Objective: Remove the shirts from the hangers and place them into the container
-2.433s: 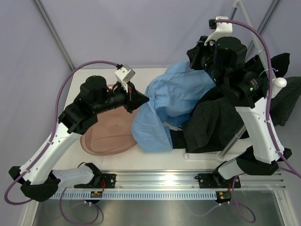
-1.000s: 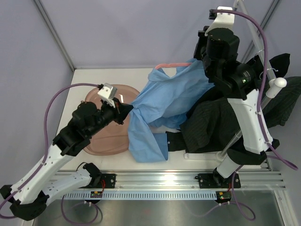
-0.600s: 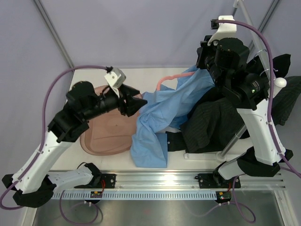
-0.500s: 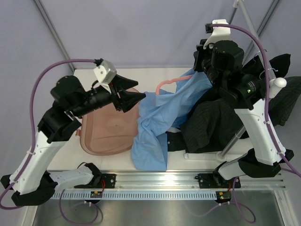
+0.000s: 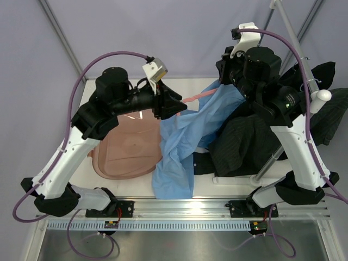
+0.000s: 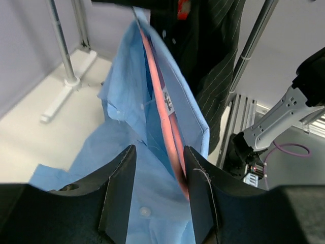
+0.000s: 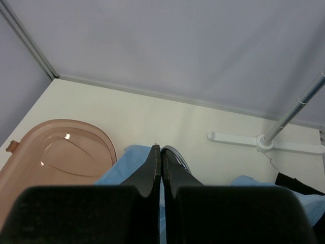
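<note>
The light blue shirt (image 5: 182, 144) (image 6: 127, 96) hangs slack on the pink hanger (image 5: 194, 98) (image 6: 161, 101), and its lower part trails onto the table beside the container (image 5: 122, 152) (image 7: 56, 152). My right gripper (image 5: 223, 73) (image 7: 161, 148) is shut at the top of that hanger, with the curved metal hook (image 7: 179, 154) against its fingers. My left gripper (image 5: 179, 107) (image 6: 159, 152) is open, its jaws on either side of the pink hanger arm and the collar. The charcoal pinstriped shirt (image 5: 244, 141) (image 6: 218, 76) and a black shirt (image 5: 326, 103) hang at the right.
The grey rack pole (image 5: 296, 43) slants up at the back right, and its white foot (image 7: 238, 138) lies on the table. Further poles (image 6: 58, 40) stand behind the blue shirt. The arms' rail (image 5: 217, 209) runs along the near edge.
My left gripper let go of the blue shirt, opened, then rose and moved right to the hanger's arm. The right gripper kept holding the hanger up.
</note>
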`<state>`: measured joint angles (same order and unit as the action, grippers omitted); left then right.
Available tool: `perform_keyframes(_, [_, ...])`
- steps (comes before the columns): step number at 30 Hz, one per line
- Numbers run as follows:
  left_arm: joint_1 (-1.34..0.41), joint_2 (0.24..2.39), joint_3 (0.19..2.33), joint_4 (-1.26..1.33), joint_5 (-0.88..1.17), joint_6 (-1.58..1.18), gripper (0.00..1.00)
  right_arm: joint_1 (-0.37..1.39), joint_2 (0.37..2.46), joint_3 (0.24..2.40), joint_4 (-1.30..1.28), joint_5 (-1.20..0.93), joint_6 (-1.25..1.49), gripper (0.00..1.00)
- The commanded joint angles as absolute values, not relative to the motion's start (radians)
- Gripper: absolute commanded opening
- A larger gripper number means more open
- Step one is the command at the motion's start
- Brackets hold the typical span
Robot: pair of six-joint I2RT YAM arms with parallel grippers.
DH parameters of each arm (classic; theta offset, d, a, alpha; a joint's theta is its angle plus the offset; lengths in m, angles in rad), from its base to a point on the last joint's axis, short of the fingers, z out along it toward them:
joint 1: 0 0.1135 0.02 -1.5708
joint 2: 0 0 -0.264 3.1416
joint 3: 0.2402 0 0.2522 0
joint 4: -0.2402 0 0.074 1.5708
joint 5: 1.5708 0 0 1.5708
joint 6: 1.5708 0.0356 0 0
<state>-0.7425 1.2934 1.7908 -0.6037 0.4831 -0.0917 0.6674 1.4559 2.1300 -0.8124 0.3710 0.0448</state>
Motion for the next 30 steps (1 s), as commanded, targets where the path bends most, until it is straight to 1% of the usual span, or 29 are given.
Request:
perform_keyframes(1, [-0.765,1.296,1.787,-0.592,0.508,-0.115,0.46,0.695,1.473,2.218,-0.793,0.341,0.032,0.00])
perform_keyframes(4, [-0.770,1.296,1.766,-0.575,0.500,-0.115,0.46,0.710,1.488,2.249,-0.802,0.347,0.028,0.00])
perform_keyframes(7, [-0.776,1.310,1.773,-0.584,0.499,-0.115,0.44,0.727,1.493,2.253,-0.802,0.356,0.023,0.00])
perform_keyframes(8, [-0.778,1.312,1.778,-0.592,0.494,-0.110,0.39,0.732,1.494,2.258,-0.804,0.363,0.021,0.00])
perform_keyframes(9, [-0.779,1.321,1.792,-0.616,0.486,-0.109,0.22,0.741,1.496,2.261,-0.807,0.367,0.017,0.00])
perform_keyframes(10, [-0.778,1.321,1.796,-0.621,0.471,-0.109,0.12,0.745,1.497,2.264,-0.808,0.370,0.015,0.00])
perform_keyframes(11, [-0.778,1.319,1.795,-0.621,0.457,-0.110,0.04,0.749,1.500,2.266,-0.810,0.377,0.012,0.00])
perform_keyframes(12, [-0.779,1.315,1.792,-0.618,0.451,-0.113,0.00,0.753,1.502,2.266,-0.811,0.377,0.006,0.00])
perform_keyframes(17, [-0.778,1.307,1.792,-0.611,0.422,-0.130,0.00,0.768,1.508,2.263,-0.818,0.397,0.008,0.00])
perform_keyframes(22, [-0.779,1.218,1.706,-0.493,0.362,-0.149,0.00,0.788,1.477,2.206,-0.789,0.410,-0.044,0.00])
perform_keyframes(24, [-0.779,1.198,1.677,-0.456,0.344,-0.155,0.00,0.788,1.477,2.215,-0.811,0.402,-0.043,0.01])
perform_keyframes(25, [-0.779,1.180,1.672,-0.445,0.335,-0.155,0.00,0.788,1.474,2.218,-0.825,0.394,-0.038,0.12])
perform_keyframes(26, [-0.779,1.166,1.651,-0.433,0.321,-0.153,0.00,0.788,1.468,2.215,-0.833,0.376,-0.032,0.36])
perform_keyframes(29, [-0.781,1.122,1.620,-0.397,0.276,-0.143,0.00,0.804,1.404,2.151,-0.841,0.354,0.021,0.60])
perform_keyframes(30, [-0.779,1.114,1.620,-0.397,0.270,-0.140,0.00,0.805,1.355,2.096,-0.841,0.336,0.058,0.70])
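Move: The bare end of the pink hanger is already between the open left fingers, about 2 cm to the right of the left hand and 2 cm below it. Its metal hook, still shut in the right gripper, is some 14 cm right of the left hand and 8 cm ahead. The blue shirt's middle hangs some 20 cm below the left hand, 5 cm right and 3 cm ahead. From the right hand, the hanger's end is about 12 cm left, 8 cm back and 5 cm below. Lower the left gripper about 2.5 cm, easing slightly right, and close it on the hanger's bare end, then keep that pinch while drawing back left some 2 cm. Hold the hook with the right gripper, lifting slightly and bringing it left towards the left hand; only once the left has its grip, open the right fingers and draw that hand left and back, about 4 cm left in all. ##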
